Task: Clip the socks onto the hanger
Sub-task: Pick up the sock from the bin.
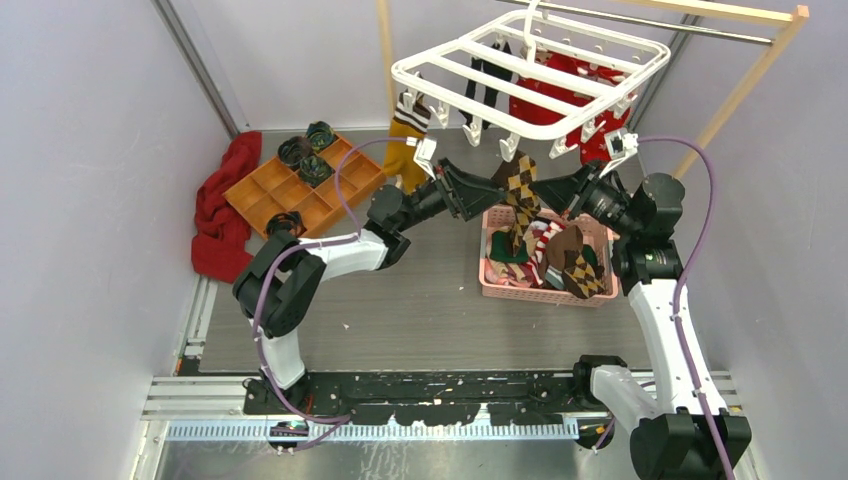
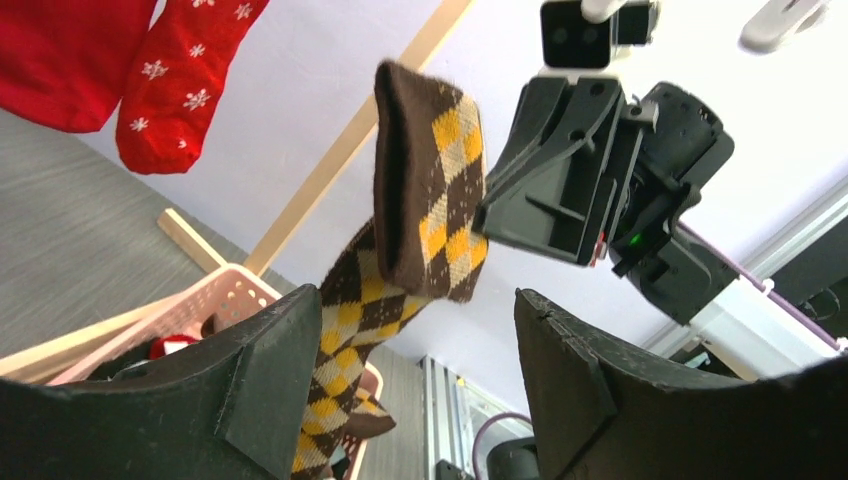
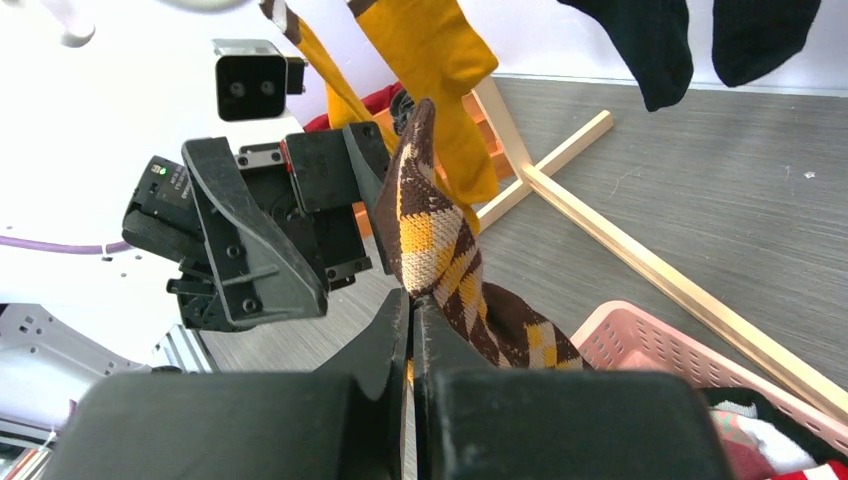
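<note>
The white hanger (image 1: 530, 75) hangs from the wooden rack, with mustard-yellow socks (image 1: 405, 150), black socks (image 1: 490, 75) and red socks (image 1: 585, 100) clipped along it. Below its front edge my right gripper (image 1: 543, 190) is shut on a brown argyle sock (image 1: 520, 195), whose cuff points up while its foot trails into the basket. In the right wrist view the jaws (image 3: 411, 300) pinch that sock (image 3: 430, 240) tight. My left gripper (image 1: 497, 188) faces it from the left, open. In the left wrist view its fingers (image 2: 415, 310) stand wide just below the cuff (image 2: 430, 200), apart from it.
A pink basket (image 1: 530, 295) under the grippers holds more socks. An orange tray (image 1: 300, 190) with dark rolled bundles sits at the back left beside a red cloth (image 1: 220, 210). The rack's wooden legs (image 1: 735, 100) stand behind the basket.
</note>
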`<act>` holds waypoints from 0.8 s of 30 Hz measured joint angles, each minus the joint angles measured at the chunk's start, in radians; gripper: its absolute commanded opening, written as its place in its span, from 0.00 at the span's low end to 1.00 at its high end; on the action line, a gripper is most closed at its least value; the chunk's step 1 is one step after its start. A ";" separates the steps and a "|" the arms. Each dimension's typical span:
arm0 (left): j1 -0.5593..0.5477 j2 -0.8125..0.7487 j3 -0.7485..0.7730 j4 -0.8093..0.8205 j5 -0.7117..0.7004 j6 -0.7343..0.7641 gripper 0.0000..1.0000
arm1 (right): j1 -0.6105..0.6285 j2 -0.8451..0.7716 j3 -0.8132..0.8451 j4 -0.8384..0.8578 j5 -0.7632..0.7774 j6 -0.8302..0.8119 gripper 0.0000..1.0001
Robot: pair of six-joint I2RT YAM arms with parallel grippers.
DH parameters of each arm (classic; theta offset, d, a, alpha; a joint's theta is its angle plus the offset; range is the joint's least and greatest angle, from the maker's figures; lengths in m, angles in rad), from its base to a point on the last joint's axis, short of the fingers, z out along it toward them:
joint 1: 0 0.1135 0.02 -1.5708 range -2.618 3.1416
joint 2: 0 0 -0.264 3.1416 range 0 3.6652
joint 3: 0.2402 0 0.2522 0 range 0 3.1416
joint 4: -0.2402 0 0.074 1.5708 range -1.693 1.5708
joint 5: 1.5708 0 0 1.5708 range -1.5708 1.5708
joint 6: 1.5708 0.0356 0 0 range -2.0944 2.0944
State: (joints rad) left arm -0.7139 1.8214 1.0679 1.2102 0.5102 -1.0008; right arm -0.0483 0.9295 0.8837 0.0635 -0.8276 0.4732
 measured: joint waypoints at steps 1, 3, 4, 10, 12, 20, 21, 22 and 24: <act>0.001 0.000 0.006 0.004 -0.009 -0.006 0.71 | 0.002 0.000 -0.002 0.002 0.000 0.002 0.01; 0.003 0.000 0.016 0.005 -0.026 -0.014 0.70 | 0.007 0.000 -0.002 0.006 0.001 0.005 0.01; 0.004 0.000 0.019 0.005 -0.034 -0.015 0.69 | 0.009 0.000 -0.002 0.010 0.000 0.005 0.01; 0.009 0.007 0.043 0.005 -0.064 -0.042 0.55 | 0.026 0.000 -0.003 0.028 0.004 0.013 0.01; 0.009 0.007 0.044 0.005 -0.068 -0.050 0.45 | 0.030 0.000 -0.005 0.037 0.005 0.017 0.01; 0.010 0.008 0.045 0.006 -0.073 -0.073 0.00 | 0.036 0.000 -0.024 0.043 0.009 0.023 0.01; 0.010 0.007 0.045 0.005 -0.072 -0.072 0.00 | 0.036 0.000 -0.024 0.042 0.010 0.023 0.02; 0.011 0.007 0.045 0.005 -0.069 -0.070 0.00 | 0.036 0.000 -0.025 0.042 0.010 0.021 0.03; 0.015 0.008 0.045 0.005 -0.061 -0.065 0.00 | 0.036 0.000 -0.026 0.039 0.010 0.011 0.13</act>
State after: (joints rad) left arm -0.6987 1.8290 1.1130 1.2152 0.4492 -1.0657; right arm -0.0120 0.9291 0.8581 0.1028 -0.8173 0.4847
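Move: The cuff of the argyle sock hangs some 3 cm to the right of the open left hand, about 2 cm ahead and 2 cm higher. The right hand already grips the sock, the cuff's middle lying about 3 cm to its left, 1 cm ahead and 1 cm up. From the right hand, the nearest hanger clip is about 4 cm ahead, 4 cm left and 9 cm up; the bin's middle is roughly 5 cm right, 5 cm back and 25 cm below. The left fingers close from wide open to shut on the near side edge of the sock's cuff, beside the right hand's grip. Before that the left hand rises about 2 cm and goes forward some 1.5 cm to bring the cuff edge between its tips, then stops while they shut. The right hand keeps its pinch and eases only about 1 cm left. ##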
